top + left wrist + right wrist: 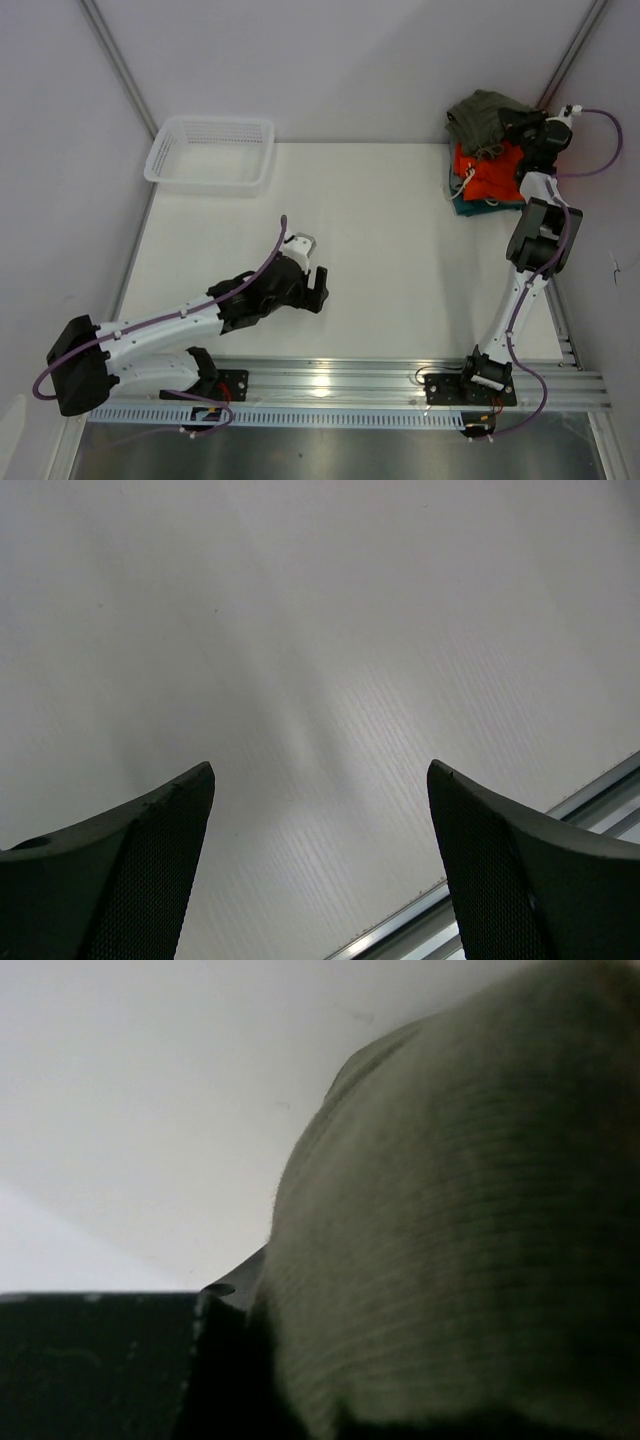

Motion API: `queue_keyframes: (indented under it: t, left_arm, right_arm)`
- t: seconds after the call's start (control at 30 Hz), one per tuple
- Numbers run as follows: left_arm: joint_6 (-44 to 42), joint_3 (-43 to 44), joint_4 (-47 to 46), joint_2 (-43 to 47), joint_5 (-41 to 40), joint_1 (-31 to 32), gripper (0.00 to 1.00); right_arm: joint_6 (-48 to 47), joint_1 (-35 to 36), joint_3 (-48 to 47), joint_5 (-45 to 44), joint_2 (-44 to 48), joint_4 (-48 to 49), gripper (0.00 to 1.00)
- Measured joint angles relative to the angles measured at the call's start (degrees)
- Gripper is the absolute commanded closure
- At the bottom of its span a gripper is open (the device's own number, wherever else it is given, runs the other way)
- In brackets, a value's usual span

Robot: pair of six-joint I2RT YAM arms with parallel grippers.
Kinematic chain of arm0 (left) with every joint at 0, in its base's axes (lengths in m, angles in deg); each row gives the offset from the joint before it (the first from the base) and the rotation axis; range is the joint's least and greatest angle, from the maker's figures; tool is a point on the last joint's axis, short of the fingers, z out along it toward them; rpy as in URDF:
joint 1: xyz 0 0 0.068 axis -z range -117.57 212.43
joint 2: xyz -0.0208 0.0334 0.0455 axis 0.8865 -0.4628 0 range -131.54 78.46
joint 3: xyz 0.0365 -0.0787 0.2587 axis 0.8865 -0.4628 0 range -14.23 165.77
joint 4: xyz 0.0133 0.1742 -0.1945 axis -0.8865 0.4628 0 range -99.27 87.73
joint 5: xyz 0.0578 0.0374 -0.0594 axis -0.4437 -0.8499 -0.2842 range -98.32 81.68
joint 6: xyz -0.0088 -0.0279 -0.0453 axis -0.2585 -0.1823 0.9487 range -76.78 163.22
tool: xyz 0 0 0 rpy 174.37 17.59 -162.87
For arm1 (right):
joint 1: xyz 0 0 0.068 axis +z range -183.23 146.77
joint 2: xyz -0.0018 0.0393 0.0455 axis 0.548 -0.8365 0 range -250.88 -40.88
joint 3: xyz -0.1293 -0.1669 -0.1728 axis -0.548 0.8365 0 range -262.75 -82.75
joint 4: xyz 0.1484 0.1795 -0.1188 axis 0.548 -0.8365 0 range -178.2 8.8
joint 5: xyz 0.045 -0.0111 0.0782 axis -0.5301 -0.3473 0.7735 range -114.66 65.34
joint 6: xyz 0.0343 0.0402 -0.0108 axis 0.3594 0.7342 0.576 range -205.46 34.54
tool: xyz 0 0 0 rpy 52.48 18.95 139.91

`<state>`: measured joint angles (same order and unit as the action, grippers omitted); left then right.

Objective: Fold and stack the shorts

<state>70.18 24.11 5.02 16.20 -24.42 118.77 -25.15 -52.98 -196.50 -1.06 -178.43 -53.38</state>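
The olive-green shorts (483, 115) lie crumpled on top of a clothes pile at the table's far right corner. My right gripper (517, 135) reaches into them from the right. In the right wrist view the ribbed olive cloth (460, 1210) fills most of the picture and bulges over the jaws. One dark finger (100, 1360) shows at lower left and the other is hidden under the cloth, so the gripper (330, 1305) looks shut on the shorts. My left gripper (318, 285) hovers low over the bare table near the middle, open and empty (320, 770).
Bright orange shorts (490, 172) and a teal garment (468, 207) lie under the olive ones. A white mesh basket (210, 152) stands at the far left. A metal rail (330, 385) runs along the near edge and shows as a metal rail (600, 800) in the left wrist view.
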Motion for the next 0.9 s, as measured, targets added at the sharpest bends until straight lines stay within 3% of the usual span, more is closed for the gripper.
queue_keyframes:
  t: [0.1, 0.43, 0.9]
  left_arm:
    - [0.0, 0.0, 0.0, 0.68, 0.0, 0.0, 0.11]
    - [0.0, 0.0, 0.15, 1.22, 0.02, 0.0, 0.12]
    - [-0.04, 0.0, 0.13, 1.73, 0.04, 0.0, 0.12]
  right_arm:
    - [0.13, -0.13, 7.15, -3.17, 3.72, 3.63, 1.0]
    - [0.26, -0.09, 18.43, -15.37, 10.1, 9.2, 1.0]
    - [5.25, -0.22, 38.49, -25.22, 18.64, 18.03, 1.0]
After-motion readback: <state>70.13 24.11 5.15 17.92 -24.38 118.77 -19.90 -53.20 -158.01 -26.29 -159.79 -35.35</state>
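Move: The right hand already grips the green shorts, their bulk about 12 cm to its left and level with it. The orange shorts they go onto lie some 8 cm back, 8 cm left and 16 cm below it; the teal shorts lie beneath those, about 9 cm back, 8 cm left and 20 cm below. From the idle left hand, the orange shorts are roughly 39 cm ahead, 47 cm right and 5 cm lower. Right hand drags the gripped green shorts back about 9 cm, rightward too, turning some 25 degrees clockwise, finally sinking. ##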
